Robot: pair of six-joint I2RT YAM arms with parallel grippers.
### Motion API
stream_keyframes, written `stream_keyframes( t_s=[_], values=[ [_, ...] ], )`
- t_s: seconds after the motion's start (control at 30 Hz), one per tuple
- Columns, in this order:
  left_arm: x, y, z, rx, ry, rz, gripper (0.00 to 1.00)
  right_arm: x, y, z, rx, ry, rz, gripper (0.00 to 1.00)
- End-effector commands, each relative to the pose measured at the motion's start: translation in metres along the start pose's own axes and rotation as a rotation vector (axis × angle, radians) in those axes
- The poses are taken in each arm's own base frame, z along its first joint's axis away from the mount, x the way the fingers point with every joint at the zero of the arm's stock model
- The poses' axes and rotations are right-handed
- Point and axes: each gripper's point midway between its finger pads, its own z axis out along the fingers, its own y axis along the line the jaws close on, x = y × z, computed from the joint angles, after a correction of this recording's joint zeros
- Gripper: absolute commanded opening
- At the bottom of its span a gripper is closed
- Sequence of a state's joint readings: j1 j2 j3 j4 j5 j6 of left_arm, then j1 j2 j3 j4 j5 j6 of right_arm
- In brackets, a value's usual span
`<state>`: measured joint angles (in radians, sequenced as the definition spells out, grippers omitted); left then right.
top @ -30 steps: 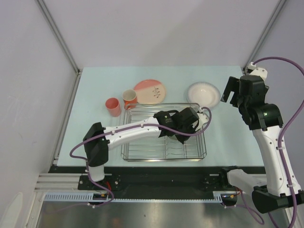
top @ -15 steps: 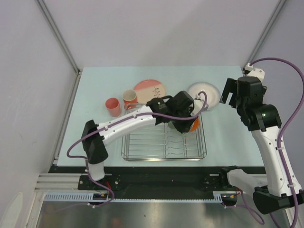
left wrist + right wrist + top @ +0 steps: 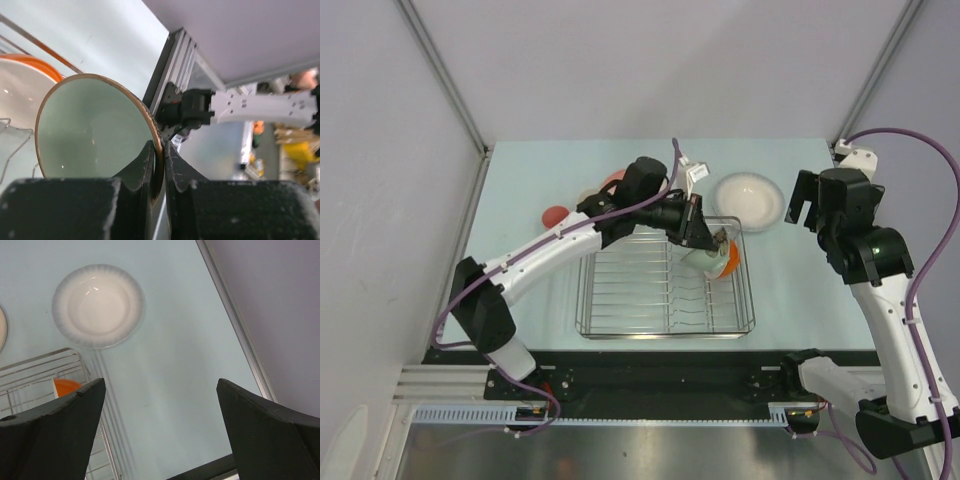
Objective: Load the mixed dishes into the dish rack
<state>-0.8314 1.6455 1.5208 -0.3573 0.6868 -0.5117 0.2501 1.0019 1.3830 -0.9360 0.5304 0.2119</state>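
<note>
My left gripper (image 3: 159,162) is shut on the rim of the pale green bowl (image 3: 95,130), one finger inside the bowl and one outside. The bowl stands on edge next to the orange bowl (image 3: 22,92) at the far right end of the dish rack (image 3: 650,300). From above, the left gripper (image 3: 712,240) hangs over that corner, by the orange bowl (image 3: 728,260). My right gripper (image 3: 160,430) is open and empty over bare table, right of the rack (image 3: 45,370). The white shallow plate (image 3: 97,305) lies beyond the rack.
The left arm partly hides the pink tumbler (image 3: 555,212), the orange mug (image 3: 586,195) and the pink-and-cream plate (image 3: 613,180) behind the rack's left half. The white plate (image 3: 748,198) sits just left of the right gripper (image 3: 804,200). Frame posts border the table.
The left arm swung its elbow up and toward the left, and its wrist turned toward the rack's far right corner. Its jaws closed the last bit onto the green bowl's rim. The right arm barely moved.
</note>
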Motion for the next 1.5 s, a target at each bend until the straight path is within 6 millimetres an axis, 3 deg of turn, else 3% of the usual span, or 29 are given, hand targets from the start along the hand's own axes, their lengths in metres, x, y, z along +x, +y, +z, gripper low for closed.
stream_keyframes(
  t_s=[0.0,0.13,0.37,0.63,0.83,1.1,1.3,1.47],
  values=[
    [-0.059,-0.072,-0.022,0.183,-0.231,-0.006,0.00,-0.010,-0.001,0.001,0.015,-0.044,0.013,1.00],
    [-0.059,-0.071,-0.001,0.081,-0.280,-0.129,0.00,-0.010,0.002,0.003,0.009,-0.037,0.010,1.00],
    [-0.039,-0.074,0.036,-0.009,-0.287,-0.384,0.00,-0.007,0.003,0.007,0.008,-0.021,0.013,1.00],
    [-0.007,-0.053,0.060,-0.019,-0.260,-0.521,0.00,-0.005,0.001,0.010,0.014,-0.010,0.018,1.00],
    [0.003,-0.021,0.072,-0.116,-0.301,-0.594,0.00,-0.004,-0.003,0.009,0.030,-0.006,0.011,1.00],
    [0.014,-0.007,0.085,-0.157,-0.291,-0.676,0.00,-0.002,-0.002,0.015,0.037,0.008,0.009,1.00],
    [0.023,-0.002,0.084,-0.147,-0.267,-0.775,0.00,0.001,0.003,0.020,0.026,0.028,0.003,1.00],
    [0.040,0.014,0.083,-0.193,-0.253,-0.846,0.00,0.002,0.006,0.022,0.018,0.035,-0.003,1.00]
  ],
)
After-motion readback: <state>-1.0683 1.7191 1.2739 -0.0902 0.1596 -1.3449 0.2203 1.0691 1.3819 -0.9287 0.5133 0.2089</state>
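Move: The left gripper holds the green bowl by its rim above the dish rack. The open slots it is headed for, near the rack's front right corner, lie about 7 cm right, 2 cm back and 18 cm below. The orange bowl stands in the rack some 8 cm ahead, 4 cm right and 19 cm below; the white plate is roughly 26 cm ahead, 11 cm right and 26 cm below. From the idle right gripper, those slots lie about 8 cm back, 11 cm left and 23 cm below. Keep the left gripper's pinch on the green bowl's rim and carry the bowl about 6 cm right and slightly back while rising a little, then lower it some 11 cm from that peak towards the slots on the near side of the orange bowl. Throughout, swing the fingers about 30 degrees counter-clockwise and roll the wrist a similar amount about the fingers. ##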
